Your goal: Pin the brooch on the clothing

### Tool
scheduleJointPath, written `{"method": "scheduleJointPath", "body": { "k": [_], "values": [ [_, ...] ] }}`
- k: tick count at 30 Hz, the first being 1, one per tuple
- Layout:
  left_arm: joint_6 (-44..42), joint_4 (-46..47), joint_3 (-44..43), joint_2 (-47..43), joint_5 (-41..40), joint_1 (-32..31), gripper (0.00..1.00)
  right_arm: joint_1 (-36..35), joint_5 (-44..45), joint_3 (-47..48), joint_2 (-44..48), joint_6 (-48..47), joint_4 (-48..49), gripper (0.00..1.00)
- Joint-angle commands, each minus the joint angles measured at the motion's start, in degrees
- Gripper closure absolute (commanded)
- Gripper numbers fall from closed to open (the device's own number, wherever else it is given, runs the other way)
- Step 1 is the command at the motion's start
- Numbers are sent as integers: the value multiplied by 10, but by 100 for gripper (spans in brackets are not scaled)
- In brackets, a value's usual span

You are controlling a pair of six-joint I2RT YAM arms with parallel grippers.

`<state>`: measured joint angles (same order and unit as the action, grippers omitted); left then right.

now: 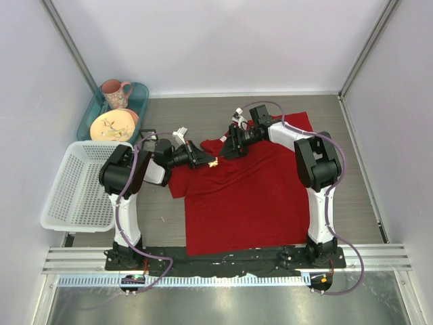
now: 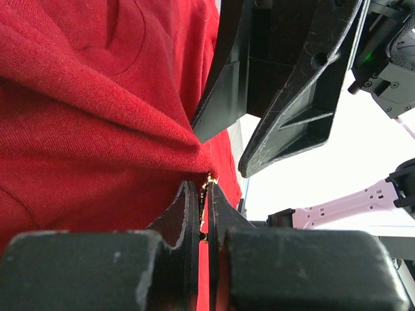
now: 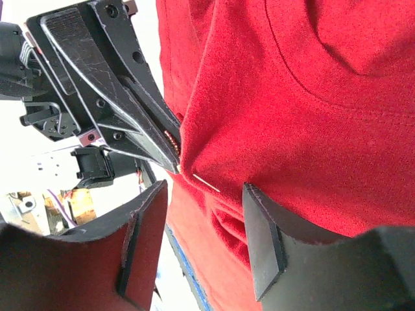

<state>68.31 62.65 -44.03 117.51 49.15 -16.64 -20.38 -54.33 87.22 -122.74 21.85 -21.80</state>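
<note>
The clothing, a bright red T-shirt, lies spread on the table. Near its collar my left gripper is shut on the brooch, a tiny pale speck at its tips. In the left wrist view the brooch sits pinched at the tips of the shut left gripper, pressed against a raised fold of clothing. My right gripper stands open just opposite, its fingers either side of that fold. The thin pin pokes out of the fabric beside the left gripper's fingertips.
A white mesh basket stands at the left edge. Behind it a teal tray holds a pink mug and a plate. Walls close in the table at the back and sides.
</note>
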Motion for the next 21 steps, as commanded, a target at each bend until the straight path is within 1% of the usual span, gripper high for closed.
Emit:
{"method": "scheduleJointPath", "body": {
  "k": [1,2,6,9,11,12,14,15,19,20,21],
  "values": [
    [-16,19,-12,-8,10,-2,100,2,-25,-1,10,26,42,46],
    [-15,19,-12,-8,11,-2,100,1,-27,-4,9,31,47,46],
    [-15,18,-13,-7,11,-2,100,-4,-37,-18,9,62,91,57],
    [-15,18,-12,-10,12,-2,100,-5,-40,-17,8,70,99,62],
    [-16,17,-11,-11,13,-2,100,-5,-41,-17,8,71,98,64],
    [-16,17,-11,-11,13,-1,100,-5,-41,-18,9,70,98,69],
    [-18,15,-11,-12,13,-2,100,-5,-40,-20,10,66,98,75],
    [-19,14,-11,-13,12,-2,100,-6,-40,-22,13,65,98,80],
    [-19,12,-11,-13,13,-2,100,-5,-37,-25,14,66,98,86],
    [-19,12,-11,-13,13,-2,100,-4,-33,-25,15,66,98,88],
    [-20,12,-11,-14,12,-2,100,-5,-32,-25,15,66,98,93]
  ]
}}
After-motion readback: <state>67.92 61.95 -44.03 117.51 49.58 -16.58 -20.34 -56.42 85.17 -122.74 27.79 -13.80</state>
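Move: The brooch's pin tip, sticking out of a raised fold of the red shirt, lies about 1 cm to the right hand's left and 1 cm farther out, close to its height. From that hand, the fold's edge is some 2 cm left and level fore and aft, the brooch 4 cm left and 2 cm nearer the base, and the collar tag about 5 cm ahead, 1 cm left and somewhat lower. From the left hand, still gripping the brooch, the tip is roughly 3 cm forward and 4 cm right. The right fingertips shut on the protruding pin tip and pinch it at the fold, going from half open to almost closed. As they close, the right hand eases only about 1 cm left towards the brooch, also slightly forward and up. The left hand stays in place and keeps the brooch clamped from the fold's other side. ##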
